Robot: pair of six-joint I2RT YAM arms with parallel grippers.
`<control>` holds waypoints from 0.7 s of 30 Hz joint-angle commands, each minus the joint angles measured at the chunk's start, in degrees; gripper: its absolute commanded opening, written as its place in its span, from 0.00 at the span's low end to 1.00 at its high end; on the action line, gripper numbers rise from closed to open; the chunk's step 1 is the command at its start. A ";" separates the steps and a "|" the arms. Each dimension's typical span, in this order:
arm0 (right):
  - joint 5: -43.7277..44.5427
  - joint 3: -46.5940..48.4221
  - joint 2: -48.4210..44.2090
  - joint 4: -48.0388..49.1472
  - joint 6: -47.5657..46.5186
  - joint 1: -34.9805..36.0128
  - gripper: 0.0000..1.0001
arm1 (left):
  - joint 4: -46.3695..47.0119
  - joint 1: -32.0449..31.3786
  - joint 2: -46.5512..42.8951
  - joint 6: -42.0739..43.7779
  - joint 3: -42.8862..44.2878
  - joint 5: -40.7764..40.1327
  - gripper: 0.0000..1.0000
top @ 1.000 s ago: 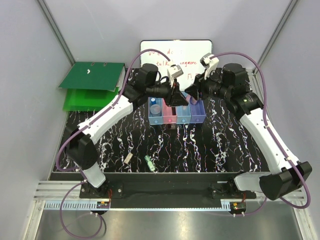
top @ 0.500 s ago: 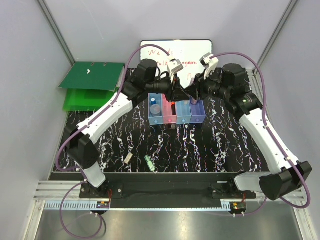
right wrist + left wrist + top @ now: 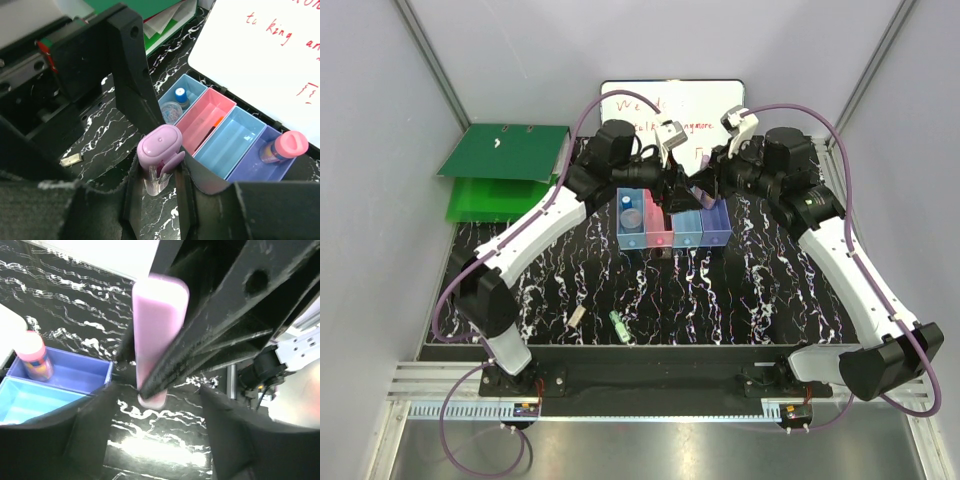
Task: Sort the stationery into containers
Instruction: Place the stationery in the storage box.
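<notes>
The lilac stick (image 3: 160, 147) stands upright between my right gripper's (image 3: 157, 177) fingers, which are shut on it. In the left wrist view the same stick (image 3: 157, 340) shows pinched by those black fingers, while my left gripper (image 3: 160, 440) stands open below it, touching nothing. Both grippers (image 3: 672, 192) (image 3: 698, 192) meet high above the row of containers (image 3: 630, 243). A clear bottle with a blue cap (image 3: 181, 95) lies in the first light blue bin, an orange-red piece (image 3: 215, 121) in the pink bin, and a pink-capped tube (image 3: 282, 147) in the purple bin. A green clip (image 3: 618, 325) and a grey-white block (image 3: 576, 316) lie on the table.
A white whiteboard (image 3: 670, 100) with red writing leans at the back. A green ring binder (image 3: 505, 165) sits at the back left. The second light blue bin (image 3: 232, 140) holds nothing I can see. The table top (image 3: 760, 290) is black marble-patterned.
The right gripper has stayed by the left gripper high above the bins. The left jaws have opened off the lilac stick, and the right jaws have closed on it.
</notes>
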 commanded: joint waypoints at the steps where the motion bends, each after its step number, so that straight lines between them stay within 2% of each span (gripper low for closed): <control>1: 1.83 1.27 -0.76 1.69 -1.55 0.21 0.00 | -0.69 0.01 -3.14 2.20 -1.86 0.69 0.83; 2: 2.00 1.27 -0.85 1.60 -1.90 0.22 0.00 | -1.92 0.10 -3.58 2.90 -2.91 0.34 0.96; 4: 2.27 1.27 -0.94 1.51 -1.99 0.22 0.00 | -4.03 0.28 -5.25 5.53 -4.40 -0.10 0.99; 9: 4.99 1.80 0.81 0.11 -3.65 0.30 0.00 | -8.26 3.07 -11.91 9.76 -11.61 -3.17 0.99; 13: 6.31 2.15 4.77 -0.07 -5.41 0.48 0.00 | -10.62 7.30 -18.68 12.47 -16.97 -10.28 0.99; 14: 6.49 2.33 5.82 0.02 -5.85 0.57 0.00 | -10.72 7.92 -20.35 13.36 -19.07 -15.00 0.99; 17: 6.14 3.81 12.22 0.02 -6.38 1.09 0.00 | -11.86 9.50 -26.16 17.93 -21.45 -22.58 0.99; 21: 5.36 7.58 19.25 -0.42 -6.91 2.32 0.00 | -12.21 11.26 -33.09 21.19 -23.39 -26.81 0.99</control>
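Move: The lilac pen is gripped upright in the right hand; its lower end stands between the left fingers, about 2 cm to the left hand's right and 2 cm above. The empty blue compartment lies roughly 12 cm ahead of the right hand and 28 below, 1 cm to its left; from the left hand, about 12 ahead, 1 right. The orange-black marker is 5 cm left of that compartment's middle; the pink-capped bottle 6 cm right and 2 farther out. The lilac pen stays pinched in the right hand, which barely shifts at first, then sinks about 8 cm while reaching some 5 cm forward towards the blue compartment. The left fingers, already opening, spread fully; that hand dips clear below the pen, then swings about 16 cm left, away from it, turning counter-clockwise and rising slightly at the end. ##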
